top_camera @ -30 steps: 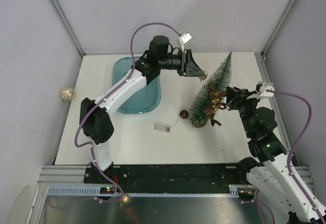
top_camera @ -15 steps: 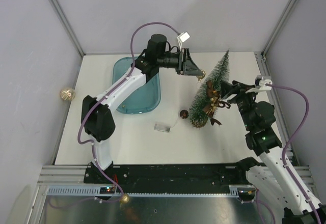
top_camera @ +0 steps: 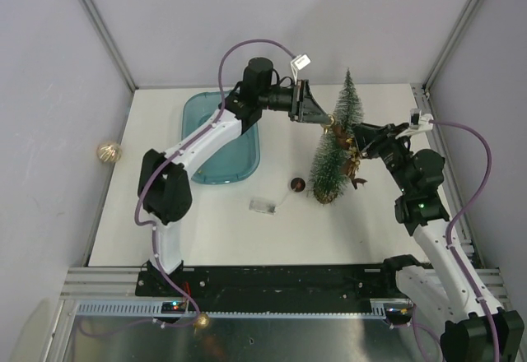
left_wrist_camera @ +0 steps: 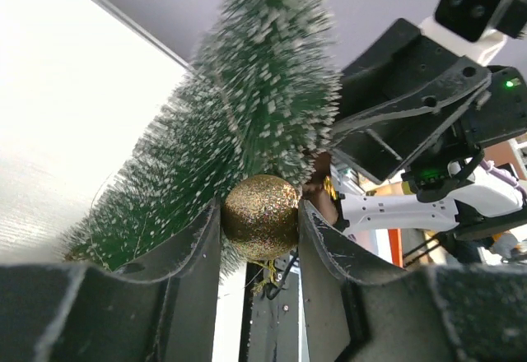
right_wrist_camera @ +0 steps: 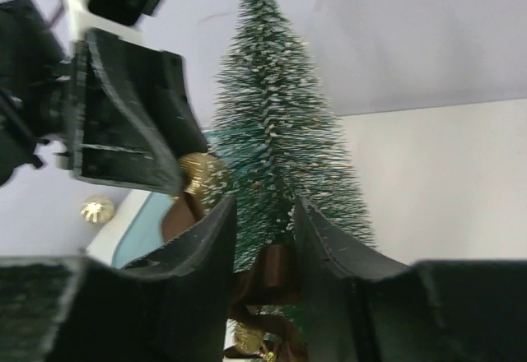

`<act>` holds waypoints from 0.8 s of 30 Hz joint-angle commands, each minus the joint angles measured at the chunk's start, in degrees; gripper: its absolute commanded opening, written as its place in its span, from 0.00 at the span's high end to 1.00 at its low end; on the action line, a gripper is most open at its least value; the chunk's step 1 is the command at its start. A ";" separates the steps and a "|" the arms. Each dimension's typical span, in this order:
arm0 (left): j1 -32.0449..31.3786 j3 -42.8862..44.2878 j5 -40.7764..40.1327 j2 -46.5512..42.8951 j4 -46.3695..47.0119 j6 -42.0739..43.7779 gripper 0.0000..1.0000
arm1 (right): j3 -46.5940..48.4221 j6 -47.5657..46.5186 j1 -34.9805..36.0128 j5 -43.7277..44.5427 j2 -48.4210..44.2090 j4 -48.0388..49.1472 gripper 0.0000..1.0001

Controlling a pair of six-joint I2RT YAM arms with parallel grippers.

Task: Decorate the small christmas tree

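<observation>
The small christmas tree (top_camera: pixel 329 167) stands nearly upright right of the table's centre, its frosted green bristles filling the left wrist view (left_wrist_camera: pixel 247 107) and the right wrist view (right_wrist_camera: pixel 276 132). My left gripper (top_camera: pixel 318 115) (left_wrist_camera: pixel 259 207) is shut on a glittery gold ball (left_wrist_camera: pixel 260 216) (top_camera: pixel 328 120), which presses against the tree's left side at mid height. My right gripper (top_camera: pixel 352 143) (right_wrist_camera: pixel 263 207) comes from the right. Its fingers hold the ribbon of a brown and gold bow (right_wrist_camera: pixel 276 270) (top_camera: pixel 356 167) against the tree.
A blue tray (top_camera: pixel 216 152) lies at the back left under the left arm. On the table in front of the tree are a small brown ball (top_camera: pixel 296 184) and a small clear box (top_camera: pixel 263 206). A gold ornament (top_camera: pixel 108 151) is at the table's left edge.
The tree swung from leaning right to nearly upright. My right gripper stayed closed on the bow and moved a little left. The left gripper kept the gold ball and shifted slightly toward the tree.
</observation>
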 commanded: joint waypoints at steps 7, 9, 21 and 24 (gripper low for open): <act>0.34 0.28 2.75 2.12 8.86 -3.91 0.83 | 1.32 2.51 -1.05 -8.27 0.33 1.11 0.82; 0.56 -0.81 2.66 1.49 10.48 -4.59 0.83 | 1.33 2.14 -1.10 -8.28 0.03 -0.11 0.85; 2.07 -4.31 3.60 -1.14 13.89 -7.19 0.81 | 0.82 0.14 -0.93 -9.25 -1.49 -3.24 0.93; 2.10 -6.20 3.23 -1.55 14.40 -7.43 0.79 | 0.65 -0.34 -0.65 -9.15 -1.83 -3.70 0.94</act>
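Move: The gold ball is already in my left fingers. The tree's middle lies about 4 cm to that hand's right, 1 cm nearer my base and 3 cm below. A loose brown ball lies on the table some 6 cm back, 5 cm to the left and 18 cm down. From my half-open right hand, the tree is about 2 cm ahead, 5 cm left and 3 cm lower. Its brown bow sits 1 cm ahead, 2 cm left and 4 cm below. I close my right fingers from half open to almost shut at the tree's near side, just above the brown bow, easing that hand about 1.5 cm each left, back and down while it turns slightly counter-clockwise. My left hand keeps its grip on the gold ball, dips quickly by some 2.5 cm beside the branches, and works about 2 cm forward along the tree's left side. ##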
